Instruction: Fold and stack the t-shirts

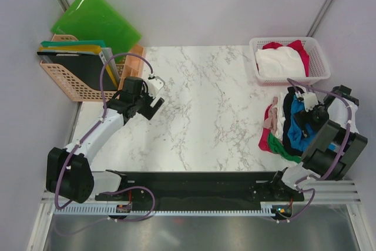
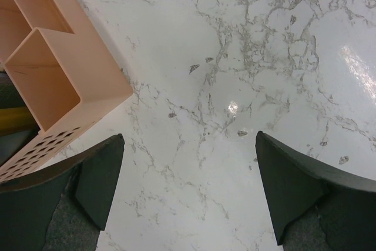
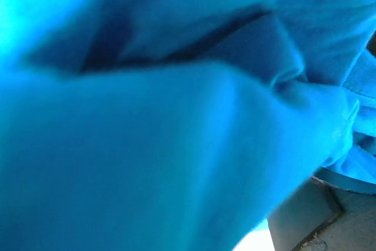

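Note:
A loose pile of t-shirts lies at the table's right edge: a bright blue one [image 1: 298, 123] on top, with black [image 1: 288, 105], pale pink [image 1: 272, 116], red [image 1: 265, 141] and green [image 1: 282, 150] ones around it. My right gripper [image 1: 306, 117] is lowered into the pile. Blue cloth [image 3: 176, 116] fills the right wrist view. One dark finger [image 3: 305, 220] shows at the lower right, standing wide, while the other is hidden by cloth. My left gripper [image 2: 189, 145] hangs open over bare marble at the left [image 1: 158, 93], holding nothing.
A white lattice basket [image 1: 319, 73] at the back right holds a white t-shirt [image 1: 279, 63] and a red one [image 1: 297, 47]. A peach organiser [image 1: 73, 83] [image 2: 56, 66] with folders stands at the left, right beside my left gripper. Green plastic folders [image 1: 94, 19] lean behind it.

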Available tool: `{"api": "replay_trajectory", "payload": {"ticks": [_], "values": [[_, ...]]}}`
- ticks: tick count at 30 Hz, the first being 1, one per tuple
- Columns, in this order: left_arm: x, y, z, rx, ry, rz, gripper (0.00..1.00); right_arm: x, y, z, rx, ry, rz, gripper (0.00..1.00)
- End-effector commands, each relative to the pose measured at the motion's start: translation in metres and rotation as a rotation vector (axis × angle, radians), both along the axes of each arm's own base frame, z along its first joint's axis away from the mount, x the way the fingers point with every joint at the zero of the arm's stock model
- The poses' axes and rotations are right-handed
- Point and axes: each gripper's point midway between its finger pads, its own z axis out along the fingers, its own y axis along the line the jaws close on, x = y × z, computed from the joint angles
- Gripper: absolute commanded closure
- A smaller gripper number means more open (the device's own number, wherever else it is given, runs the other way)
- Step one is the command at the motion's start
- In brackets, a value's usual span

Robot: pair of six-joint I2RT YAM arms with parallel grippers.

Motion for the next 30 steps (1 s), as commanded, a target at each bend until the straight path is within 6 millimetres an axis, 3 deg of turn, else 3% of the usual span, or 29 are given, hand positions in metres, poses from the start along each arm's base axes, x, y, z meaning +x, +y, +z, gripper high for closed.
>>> {"api": "replay_trajectory", "payload": {"ticks": [1, 8, 12, 14, 27, 30], "values": [[0.010, -0.005, 0.013, -0.041, -0.057, 0.004, 0.00, -0.017, -0.037, -0.012, -0.080, 0.128, -0.012, 0.02], [0.012, -0.007, 0.011, -0.046, -0.049, 0.002, 0.00, 0.042, -0.074, -0.017, -0.095, 0.046, -0.104, 0.02], [0.013, -0.004, 0.014, -0.033, -0.059, 0.007, 0.00, 0.073, -0.084, -0.004, -0.109, -0.024, -0.119, 0.02], [0.013, -0.003, 0.014, -0.028, -0.061, 0.006, 0.00, 0.085, -0.078, 0.002, -0.075, -0.055, -0.114, 0.02], [0.015, -0.002, 0.009, -0.018, -0.045, 0.015, 0.00, 0.135, 0.023, 0.000, 0.006, -0.078, 0.104, 0.02], [0.013, 0.000, 0.007, -0.014, -0.043, 0.021, 0.00, 0.144, 0.032, 0.002, 0.005, -0.086, 0.121, 0.02]]}}
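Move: The blue t-shirt on top of the pushed-over stack lies right under the right hand, its middle straight below, about 1 cm back and 2 cm down. The black shirt's edge shows some 8 cm to the left, 1 cm ahead; the green shirt's corner about 9 cm left and 9 cm back. The white basket stands roughly 27 cm ahead, 7 cm left. From the left hand the blue shirt is about 56 cm to the right, 8 cm back and 9 cm lower. The right hand, fingers still wide open and pointing steeply down in the bunched blue t-shirt, first slides about 5 cm to the right while starting forward, then curves back left as it keeps going forward, ending some 10 cm farther out towards the white basket, barely higher. It stays on the blue cloth and pushes the stack along ahead of it without gripping, the wrist turning slightly clockwise and then back. ##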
